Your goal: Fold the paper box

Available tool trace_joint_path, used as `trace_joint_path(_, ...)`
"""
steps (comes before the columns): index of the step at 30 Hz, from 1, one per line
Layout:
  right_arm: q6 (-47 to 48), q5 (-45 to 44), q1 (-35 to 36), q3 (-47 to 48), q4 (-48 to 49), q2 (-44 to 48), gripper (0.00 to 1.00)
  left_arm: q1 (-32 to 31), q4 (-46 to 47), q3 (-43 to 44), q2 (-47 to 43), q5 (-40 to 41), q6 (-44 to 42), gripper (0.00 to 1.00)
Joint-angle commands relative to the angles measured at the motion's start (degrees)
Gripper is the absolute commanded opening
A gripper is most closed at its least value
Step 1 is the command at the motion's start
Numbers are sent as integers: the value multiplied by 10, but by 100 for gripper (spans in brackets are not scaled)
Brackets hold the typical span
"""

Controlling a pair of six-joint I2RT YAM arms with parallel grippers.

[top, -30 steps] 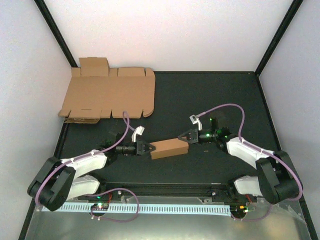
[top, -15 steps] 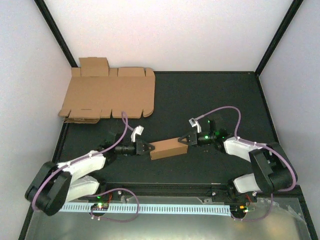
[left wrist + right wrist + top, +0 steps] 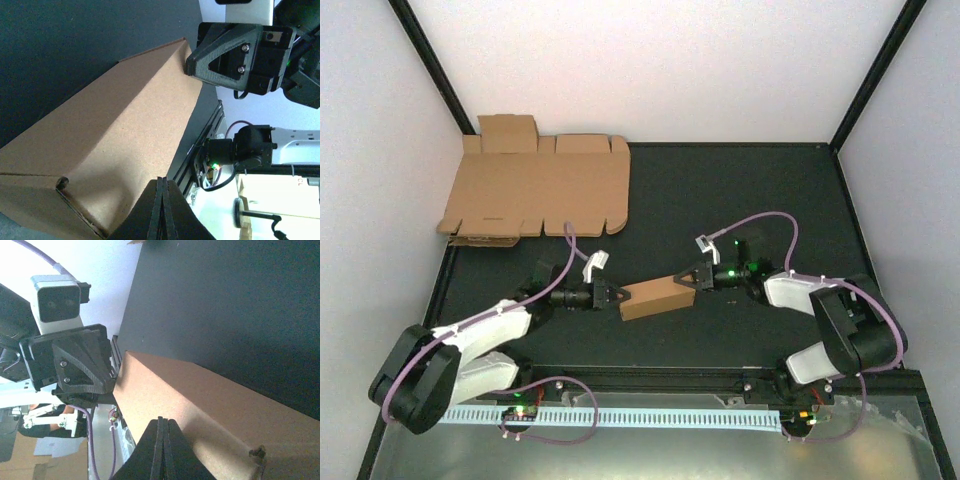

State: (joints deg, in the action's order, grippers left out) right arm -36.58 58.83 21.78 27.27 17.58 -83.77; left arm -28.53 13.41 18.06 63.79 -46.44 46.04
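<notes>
The paper box (image 3: pixel 658 297) lies on the black table as a small closed brown rectangular box, long axis left to right. My left gripper (image 3: pixel 620 296) is shut, its tip against the box's left end. My right gripper (image 3: pixel 683 281) is shut too, its tip on the box's right end near the top edge. In the left wrist view the box (image 3: pixel 115 145) stretches away from my closed left gripper (image 3: pixel 162 181) to the right gripper (image 3: pixel 227 55) at the far corner. The right wrist view shows the box (image 3: pixel 210 405) under my closed right gripper (image 3: pixel 162 421), with the left gripper (image 3: pixel 80 365) at the far end.
Larger flat brown cardboard sheets (image 3: pixel 535 190) lie at the back left corner of the black table (image 3: pixel 750 200). White walls close the back and sides. A white perforated rail (image 3: pixel 650 416) runs along the front by the arm bases.
The right arm's elbow has swung inward and its gripper has edged slightly left along the box's end. The box and the left gripper have barely moved. Both grippers stayed shut.
</notes>
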Motion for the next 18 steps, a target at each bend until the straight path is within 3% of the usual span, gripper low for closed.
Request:
trace_joint_path(1, -4, -25, 3, -16, -7, -12, 2, -3, -59, 34, -17, 4, -29, 1)
trace_joint_path(4, 16, -34, 3, 1, -57, 29, 2, -8, -156, 76, -44, 42, -99, 8)
trace_joint_path(6, 33, -48, 4, 18, -96, 59, 2, -20, -240, 116, -59, 111, -166, 29)
trace_joint_path(11, 60, -79, 3, 53, -179, 108, 2, -75, -385, 225, -42, 226, -310, 96)
trace_joint_path(14, 76, -109, 2, 74, -222, 139, 2, -110, -409, 267, -4, 250, -338, 99)
trace_joint_path(18, 94, -163, 2, 100, -293, 188, 5, -195, -473, 346, 66, 376, -382, 99)
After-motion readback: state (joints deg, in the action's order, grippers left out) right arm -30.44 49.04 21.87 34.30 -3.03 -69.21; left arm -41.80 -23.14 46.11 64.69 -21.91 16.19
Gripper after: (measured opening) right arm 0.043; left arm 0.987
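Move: The closed paper box lies between the two shut grippers, its left end just under the left fingertips. The middle of the box is about 6 cm to the left hand's right, 1 cm ahead and 3 cm lower. From the right hand it is some 5 cm left, 2 cm back and 3 cm below. The flat cardboard stack is about 20 cm left of the left hand and 25 cm ahead, some 7 cm lower. The right hand's shut fingertips lift off the right end of the box top, rising about 5 cm and staying closed. The left hand leaves the left end, climbing roughly 6 cm with a little forward travel, then swinging right over that end, while its fingers spread wide and the wrist rolls and tips them some 20 degrees more steeply down. ##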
